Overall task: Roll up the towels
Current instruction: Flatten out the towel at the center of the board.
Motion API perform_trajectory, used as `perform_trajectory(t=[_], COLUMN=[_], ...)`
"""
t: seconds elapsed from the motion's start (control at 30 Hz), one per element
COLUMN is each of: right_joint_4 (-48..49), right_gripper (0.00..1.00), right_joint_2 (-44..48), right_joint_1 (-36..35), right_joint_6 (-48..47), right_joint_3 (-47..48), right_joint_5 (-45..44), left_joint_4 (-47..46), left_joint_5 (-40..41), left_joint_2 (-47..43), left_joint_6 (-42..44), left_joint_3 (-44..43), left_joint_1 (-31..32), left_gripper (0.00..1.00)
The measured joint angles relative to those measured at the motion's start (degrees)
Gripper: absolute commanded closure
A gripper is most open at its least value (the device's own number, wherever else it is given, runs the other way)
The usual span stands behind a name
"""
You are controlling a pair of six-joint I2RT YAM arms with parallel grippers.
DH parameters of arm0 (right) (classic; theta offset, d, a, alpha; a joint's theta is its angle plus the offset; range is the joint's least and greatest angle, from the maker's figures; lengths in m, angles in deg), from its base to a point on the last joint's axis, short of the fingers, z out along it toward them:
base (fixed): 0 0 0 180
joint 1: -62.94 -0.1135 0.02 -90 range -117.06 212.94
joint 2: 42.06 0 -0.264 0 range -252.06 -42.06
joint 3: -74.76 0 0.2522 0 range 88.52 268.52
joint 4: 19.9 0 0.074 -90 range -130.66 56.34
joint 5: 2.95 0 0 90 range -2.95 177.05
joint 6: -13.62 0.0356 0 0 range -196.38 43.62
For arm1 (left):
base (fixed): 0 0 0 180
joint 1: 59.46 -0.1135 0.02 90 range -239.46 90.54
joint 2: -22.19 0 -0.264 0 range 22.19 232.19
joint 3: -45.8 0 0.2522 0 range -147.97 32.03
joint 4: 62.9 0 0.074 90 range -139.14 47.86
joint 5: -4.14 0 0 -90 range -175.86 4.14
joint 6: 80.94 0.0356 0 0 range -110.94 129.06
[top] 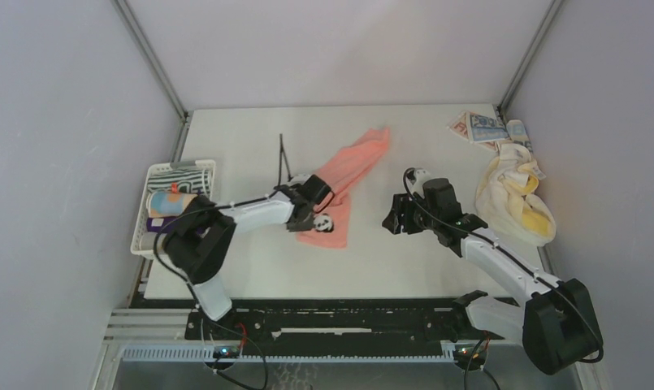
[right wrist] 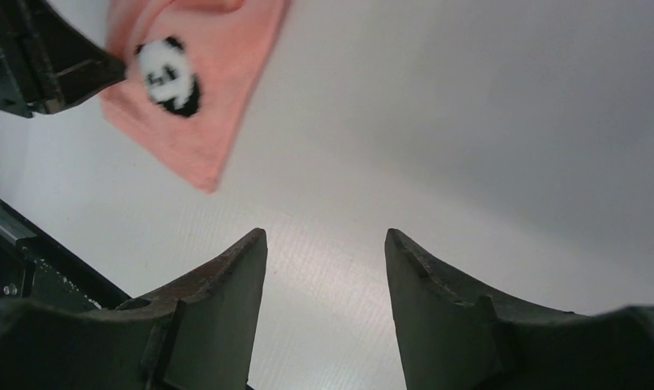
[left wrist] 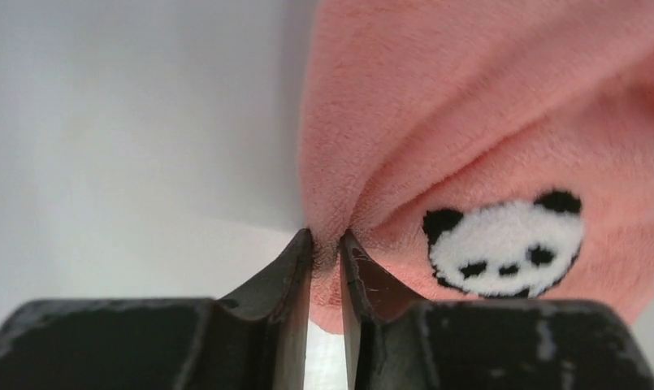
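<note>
A salmon-pink towel (top: 349,166) with a panda patch (top: 323,222) lies stretched out in the middle of the table. My left gripper (top: 307,213) is shut on a pinched fold at its left edge; the left wrist view shows the fabric (left wrist: 437,106) squeezed between the jaws beside the panda (left wrist: 506,244). My right gripper (top: 395,218) is open and empty over bare table to the right of the towel, which shows at the top left of the right wrist view (right wrist: 201,89). A cream-yellow towel (top: 514,195) lies bunched at the right, and a blue-printed towel (top: 486,127) lies behind it.
A white slotted basket (top: 149,213) at the left edge holds a striped towel (top: 181,175), a light-blue and orange one (top: 167,203) and a purple one (top: 157,223). A thin black loop of my left arm's cable sticks up left of the pink towel. Grey walls enclose the table.
</note>
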Motion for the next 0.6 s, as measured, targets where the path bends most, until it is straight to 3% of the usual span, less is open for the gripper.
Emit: perform_trajectory(t=[0.17,0.3,0.4,0.6], right_joint_4=[1.11,1.40,1.31,1.38], right_gripper=[0.44,0.44,0.44,0.44], right_joint_2=[-0.85,-0.92,-0.76,-0.26], right_joint_1=[0.04,0.04,0.15,1.07], right_joint_6=[0.24,0.37,0.37,0.28], right_joint_3=[0.00,0.00,0.00,0.00], right_joint_5=[1.25,2.03,2.25,2.84], left_joint_4=[3.67,5.16,5.49,1.97], left_joint_5=[3.87,6.64,6.54,-0.96], left_joint_2=[-10.60,-12.22,-15.28,-26.93], left_joint_6=[-2.25,-1.90,-1.53,-4.61], left_joint_3=[11.87,12.20,12.09,15.30], left_joint_1=[-9.66,-17.88,-16.92,-7.89], left_gripper=[0.57,0.37,0.32,0.31])
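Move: Pinched in the left fingers at board height is the salmon towel's left edge near its lower end; the bare board it is drawn onto lies some 15 cm to the left and about 1 cm back. The panda patch sits roughly 5 cm right and 1 cm ahead of the fingers, the towel's near right corner 11 cm right and 6 cm back, the white basket about 30 cm left and 6 cm ahead. From the right hand that bare board is about 37 cm left, 3 cm ahead and 8 cm below. Sweeping quickly left and slightly back at board height, the left hand drags the towel's edge about 15 cm towards the basket, turning some 20 degrees counter-clockwise as its fingers begin to open. The fingers open well apart and let go of the towel, then the hand lifts about 5 cm and swings back right roughly 7 cm over the towel's near end. ##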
